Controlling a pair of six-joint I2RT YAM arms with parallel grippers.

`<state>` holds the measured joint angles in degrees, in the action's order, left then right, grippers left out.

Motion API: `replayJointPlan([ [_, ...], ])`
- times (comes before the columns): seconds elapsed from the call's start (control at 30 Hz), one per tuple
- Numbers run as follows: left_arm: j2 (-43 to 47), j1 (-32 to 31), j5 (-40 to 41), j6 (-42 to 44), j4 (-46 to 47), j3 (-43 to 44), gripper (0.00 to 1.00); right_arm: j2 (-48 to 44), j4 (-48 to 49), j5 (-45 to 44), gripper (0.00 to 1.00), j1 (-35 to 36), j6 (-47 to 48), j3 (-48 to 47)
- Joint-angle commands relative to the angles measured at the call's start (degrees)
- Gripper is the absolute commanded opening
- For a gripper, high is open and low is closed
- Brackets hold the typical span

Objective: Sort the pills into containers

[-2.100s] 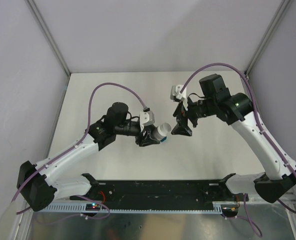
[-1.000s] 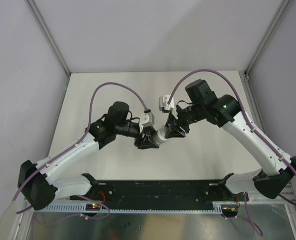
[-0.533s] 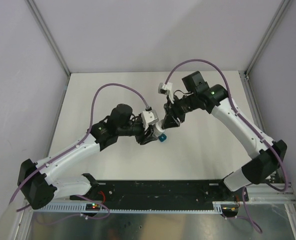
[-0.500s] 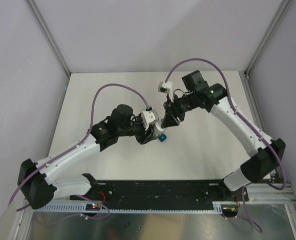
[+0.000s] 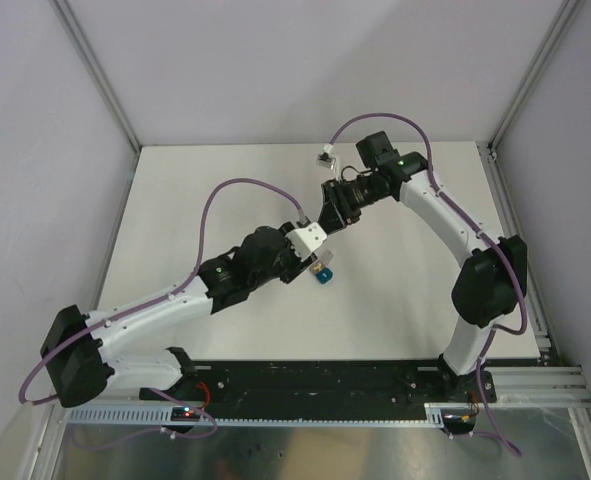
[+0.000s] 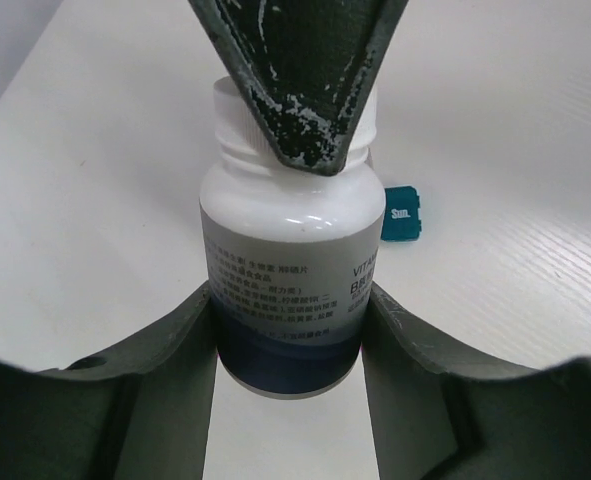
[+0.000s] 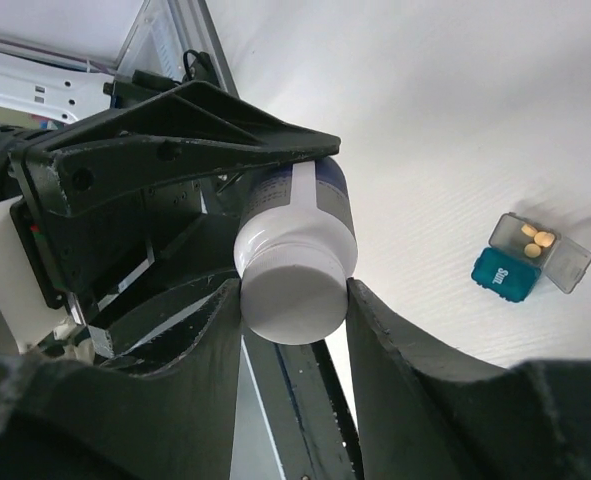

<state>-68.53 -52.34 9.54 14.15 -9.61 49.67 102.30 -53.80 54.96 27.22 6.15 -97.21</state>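
Note:
A white pill bottle (image 6: 287, 260) with a dark blue band is held above the table, my left gripper (image 6: 287, 300) shut on its body. My right gripper (image 7: 293, 300) is shut on the bottle's white cap (image 7: 293, 290); one of its fingers (image 6: 300, 80) covers the cap in the left wrist view. In the top view the two grippers meet mid-table, left gripper (image 5: 310, 258) and right gripper (image 5: 331, 212). The containers (image 7: 530, 258) lie on the table beside the grippers: a teal cube (image 5: 322, 276) joined to an open grey one. Yellow pills (image 7: 535, 237) lie in the grey one.
White table (image 5: 205, 190) enclosed by pale walls with metal corner posts (image 5: 97, 75). A black rail (image 5: 315, 378) holding the arm bases runs along the near edge. Purple cables (image 5: 245, 185) loop above both arms.
Two seconds ago my right gripper was apart from the bottle; it has since come in onto the cap. My left gripper has turned and come lower, and the containers have come into fuller view.

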Motion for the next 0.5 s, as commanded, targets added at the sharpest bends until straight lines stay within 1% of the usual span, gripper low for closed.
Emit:
replayJointPlan([
  [0.0, 0.11, -1.06, 7.26, 2.77, 12.38, 1.26, 0.0, -0.28, -0.32, 2.52, 0.46, 0.4, -3.19, -2.34],
  [0.07, 0.01, -1.03, 6.96, 3.09, 12.41, 1.18, 0.0, -1.43, -0.42, 2.15, 0.59, -0.08, -2.53, -2.23],
  [0.17, 0.1, -1.03, 6.32, 3.61, 12.42, 1.18, 0.0, -4.08, -0.84, 2.04, 0.72, -1.17, -0.86, -2.07],
  [0.3, 0.57, -0.82, 4.72, 4.31, 12.35, 1.33, 0.0, -8.18, -1.03, 1.12, 0.81, -2.7, 1.34, -1.12],
  [0.4, 1.28, -0.19, 2.1, 4.28, 11.86, 1.5, 0.0, -11.34, -1.24, 0.4, 0.85, -3.73, 3.21, -0.06],
  [0.47, 1.89, 0.93, -1.09, 3.6, 10.74, 1.75, 0.0, -13.38, -2.01, -0.73, 0.86, -4.08, 5.11, 0.32],
])
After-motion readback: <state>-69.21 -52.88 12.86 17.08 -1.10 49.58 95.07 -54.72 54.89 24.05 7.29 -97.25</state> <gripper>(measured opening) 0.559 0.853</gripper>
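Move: The right fingers are closed on the bottle's white cap, so the cap is right at the right hand point. From the left hand, which grips the body of the bottle, the cap lies about 5 cm above, 2 cm ahead and 3 cm to the right. The open teal pill box is on the table, about 1 cm back and 1 cm right of the right hand and 22 cm below it. The right hand opens its fingers wide to let go of the cap, and once they have spread it backs off upward by about 4.5 cm and some 2.5 cm to its right, clear of the bottle. Meanwhile the left hand keeps its grip on the bottle and carries it up nearly 3 cm and forward about 2 cm, its fingers tipping up by under 10 degrees. ##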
